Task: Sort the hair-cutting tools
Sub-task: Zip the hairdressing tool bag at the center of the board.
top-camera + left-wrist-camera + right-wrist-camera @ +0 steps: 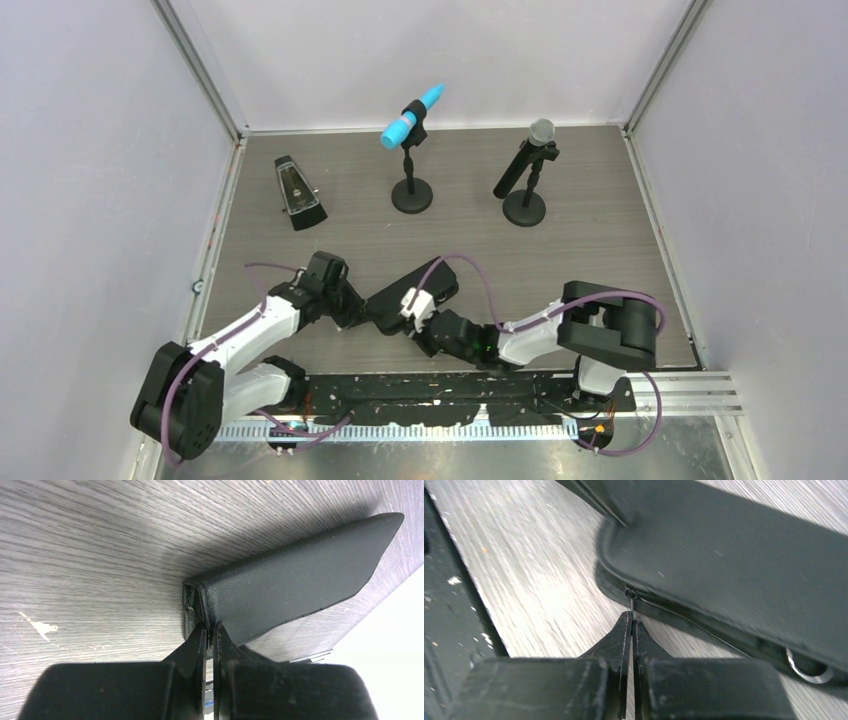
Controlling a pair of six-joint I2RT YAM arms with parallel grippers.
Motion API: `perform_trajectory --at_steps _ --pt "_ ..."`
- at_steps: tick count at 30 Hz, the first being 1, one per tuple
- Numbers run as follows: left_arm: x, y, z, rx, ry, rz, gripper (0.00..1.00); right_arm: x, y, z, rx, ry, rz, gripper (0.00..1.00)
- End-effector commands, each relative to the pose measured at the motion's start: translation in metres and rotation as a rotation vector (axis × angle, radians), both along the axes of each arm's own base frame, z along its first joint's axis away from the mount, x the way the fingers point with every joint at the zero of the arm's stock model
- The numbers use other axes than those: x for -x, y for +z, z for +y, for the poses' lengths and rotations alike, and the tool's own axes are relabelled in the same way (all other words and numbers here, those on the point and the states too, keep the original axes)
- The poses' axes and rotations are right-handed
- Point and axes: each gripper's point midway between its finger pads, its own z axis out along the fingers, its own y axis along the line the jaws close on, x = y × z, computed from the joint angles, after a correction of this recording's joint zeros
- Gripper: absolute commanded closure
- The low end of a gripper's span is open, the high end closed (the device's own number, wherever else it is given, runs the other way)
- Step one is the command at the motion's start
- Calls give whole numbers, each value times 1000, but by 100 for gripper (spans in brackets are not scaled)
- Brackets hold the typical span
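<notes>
A black fabric zip case (425, 287) lies flat at the table's near middle, between my two arms. My left gripper (210, 629) is shut on the case's (295, 585) rounded corner, right at the zip seam. My right gripper (631, 621) is shut on the thin metal zipper pull (630, 600) at the case's (734, 565) near edge. Further along that edge a silver ring (806, 667) shows in the opened zip. The hair-cutting tools are otherwise hidden. In the top view the left gripper (358, 312) and right gripper (415, 318) meet at the case's near-left end.
A black pyramid metronome (298, 192) stands at the back left. A blue microphone on a stand (411, 120) and a black microphone with a silver head (527, 165) stand at the back. White walls close in the table on three sides.
</notes>
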Motion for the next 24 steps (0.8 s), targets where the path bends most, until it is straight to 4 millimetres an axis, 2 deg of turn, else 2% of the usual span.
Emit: perform_trajectory --at_steps 1,2,3,4,9,12,16,19,23,24 --pt "3 -8 10 -89 -49 9 100 -24 -3 -53 38 -179 -2 95" --pt "3 -8 10 -96 -63 15 100 -30 -10 -68 59 -220 5 95" --pt "4 -9 11 -105 -77 20 100 -38 -5 -75 52 -264 -5 95" --pt "6 -10 12 -114 -89 27 100 -48 -9 -91 78 -317 -7 95" --pt "8 -15 17 -148 -124 48 100 -85 -3 -135 116 -486 -11 95" --pt "2 -13 24 -186 -144 51 100 -90 -2 -144 134 -508 -16 95" --pt "-17 -8 35 -245 -153 46 100 -88 -8 -149 159 -522 0 95" --pt "-29 -4 42 -290 -171 55 100 -86 -12 -161 176 -560 7 95" --pt "-41 -3 53 -338 -171 69 100 -87 -9 -177 195 -604 -8 95" --pt "-44 -3 56 -342 -168 70 100 -87 -6 -175 184 -597 -9 95"
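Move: At the bag's near left corner the right fingers hold the zip pull; the zip's right end, where it is being taken, lies about 13 cm to this hand's right and 9 cm ahead, at its height. On the way, scissor rings poke out some 10 cm right and 6 cm ahead, while the bag's middle is about 8 cm ahead and 2 cm right. From the left hand, pinching the bag's left end, the zip's right end is roughly 24 cm right and 5 cm ahead. Drawing the zip pull along the bag's near long side, the right hand sweeps about 13 cm right and 8 cm forward, nearly level, quick at first and then slower, turning some 25 degrees clockwise. The left hand keeps its pinch on the bag's left end, holding almost still to begin with, then carries that end about 4.5 cm forward and slightly left with a small clockwise turn. ##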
